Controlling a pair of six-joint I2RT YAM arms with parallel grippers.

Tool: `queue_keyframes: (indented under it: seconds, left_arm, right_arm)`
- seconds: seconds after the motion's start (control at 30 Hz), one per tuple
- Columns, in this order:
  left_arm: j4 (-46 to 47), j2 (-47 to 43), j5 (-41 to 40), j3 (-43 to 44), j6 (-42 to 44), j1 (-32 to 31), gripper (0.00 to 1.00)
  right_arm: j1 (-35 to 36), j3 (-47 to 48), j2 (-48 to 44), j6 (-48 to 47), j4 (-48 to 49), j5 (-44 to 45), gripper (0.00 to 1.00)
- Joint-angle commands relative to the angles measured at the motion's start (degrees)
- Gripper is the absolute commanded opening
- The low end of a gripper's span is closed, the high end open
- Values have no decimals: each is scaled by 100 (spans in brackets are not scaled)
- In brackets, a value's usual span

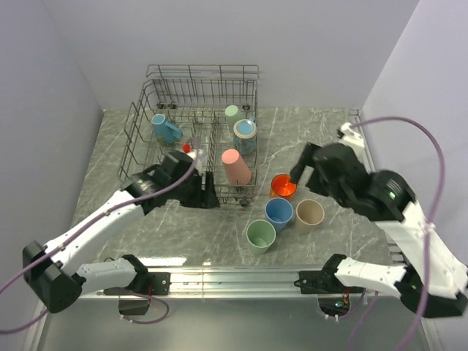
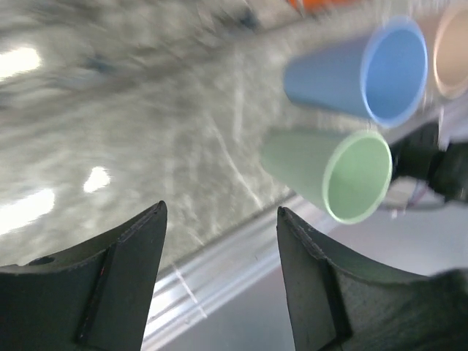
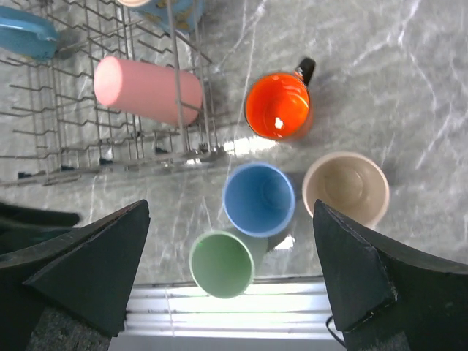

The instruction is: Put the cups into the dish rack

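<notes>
The grey wire dish rack stands at the back left and holds a blue mug, a pale green cup, a blue-and-beige mug and a pink cup on its side. In front of it on the table stand an orange mug, a blue cup, a beige cup and a green cup. My right gripper hovers open and empty above these cups. My left gripper is open and empty at the rack's front edge, facing the green cup.
Grey walls close in the marble table on the left, back and right. A metal rail runs along the near edge by the arm bases. Purple cables loop from both arms. The rack's front wires lie just left of the standing cups.
</notes>
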Motion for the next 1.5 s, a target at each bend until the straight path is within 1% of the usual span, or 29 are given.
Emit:
queue_keyframes:
  seconds: [0.0, 0.03, 0.1, 0.13, 0.2, 0.23, 0.27, 0.33, 0.43, 0.5, 0.57, 0.6, 0.73, 0.8, 0.9, 0.93, 1.03, 1.13, 1.17, 1.2, 1.23, 1.27, 1.3, 1.33, 1.37, 1.43, 1.47]
  left_arm:
    - [383, 312, 206, 206, -168, -576, 67]
    - [444, 401, 154, 224, -273, -865, 67]
    - [532, 664, -48, 311, -659, -1156, 67]
    - [559, 770, -127, 347, -809, -1471, 67]
    - [568, 1086, -373, 452, -1283, -1780, 67]
    - [576, 1192, -444, 496, -1415, -2104, 67]
    - [594, 1297, -540, 523, -1669, -2263, 67]
    - [612, 1640, -786, 646, -1908, -2667, 66]
    - [620, 2089, -919, 830, -2321, -2976, 65]
    - [559, 2351, -1226, 935, -2620, -3021, 63]
    - [410, 2537, -1525, 1015, -2909, -3047, 55]
    - [357, 2581, -1595, 1085, -2989, -3047, 53]
    - [120, 2731, -1798, 1305, -3130, -3047, 51]
    - [41, 2749, -1877, 1402, -3122, -3047, 41]
    - [-126, 2731, -1991, 1542, -3157, -3047, 3]
    - [-196, 2688, -2026, 1577, -3183, -3056, 0]
    - [-539, 2293, -2281, 1639, -3315, -3100, 0]
    - [-610, 1319, -2518, 1420, -3412, -3091, 0]
    - [-593, 664, -2588, 1263, -3481, -3091, 0]
    - [-566, 318, -2667, 1183, -3534, -3082, 0]
    - [-427, -34, -2764, 1104, -3578, -3065, 0]
    - [-260, -760, -2799, 886, -3648, -3047, 0]
    - [-93, -1124, -2835, 770, -3710, -3030, 0]
    - [300, -1467, -2861, 639, -3754, -3012, 0]
    - [461, -2044, -2887, 420, -3807, -2986, 0]
    - [620, -2418, -2966, 339, -3851, -2968, 0]
    - [664, -2637, -3036, 347, -3834, -2968, 0]
  right_arm:
    - [34, -584, -562, 316, 180, 19, 99]
    - [34, -647, -659, 263, 197, -7, 99]
    - [25, -700, -836, 97, 137, -113, 100]
    - [25, -700, -880, 61, 66, -122, 100]
    - [25, -700, -1038, -27, -100, -183, 100]
    - [34, -709, -1108, -45, -154, -209, 100]
    - [25, -726, -1291, -54, -198, -236, 100]
    - [25, -858, -1520, -98, -251, -385, 100]
    - [17, -1121, -1986, -98, -347, -587, 100]
    - [25, -1314, -2277, -141, -374, -701, 100]
    - [25, -1412, -2461, -212, -383, -911, 100]
    - [17, -1473, -2506, -273, -348, -982, 100]
    - [16, -1465, -2602, -379, -356, -1115, 100]
    - [25, -1447, -2646, -379, -304, -1115, 100]
    - [25, -1482, -2690, -388, -155, -1202, 100]
    - [25, -1491, -2682, -405, -102, -1264, 100]
    - [25, -1404, -2603, -502, 100, -1553, 100]
    - [25, -1193, -2445, -791, 399, -1913, 100]
    - [25, -1114, -2323, -888, 487, -1976, 100]
    - [25, -887, -2252, -1019, 670, -2029, 100]
    - [25, -746, -2060, -1108, 794, -2281, 100]
    - [25, -631, -1962, -1196, 978, -2501, 100]
    - [25, -456, -1839, -1292, 1397, -2791, 100]
    - [25, -384, -1577, -1276, 1593, -3046, 100]
    - [17, -349, -1444, -1249, 1804, -3597, 100]
    - [-71, -497, -1224, -1031, 2515, -4162, 100]
    - [-167, -637, -1110, -908, 2822, -4904, 100]
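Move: The green cup stands on the counter about 15 cm to the left hand's right, 8 cm back towards the base and roughly 12 cm below. The blue cup is some 6 cm farther out and 6 cm farther right than the green cup. The tan cup is level with the blue one, 8 cm farther right, and the orange mug is about 13 cm out beyond the green cup and 6 cm to its right. From the right hand, the green cup lies about 8 cm left, 4 cm back and 25 cm below. Rightward, back and down goes the open left hand, some 14 cm across to the green cup, where its fingers shut on the cup's wall at the rim. It then lifts fast, about 25 cm, swinging left and rolling the base out to the right. The empty, open right hand draws back and right, then swings left and up, turning counter-clockwise. ##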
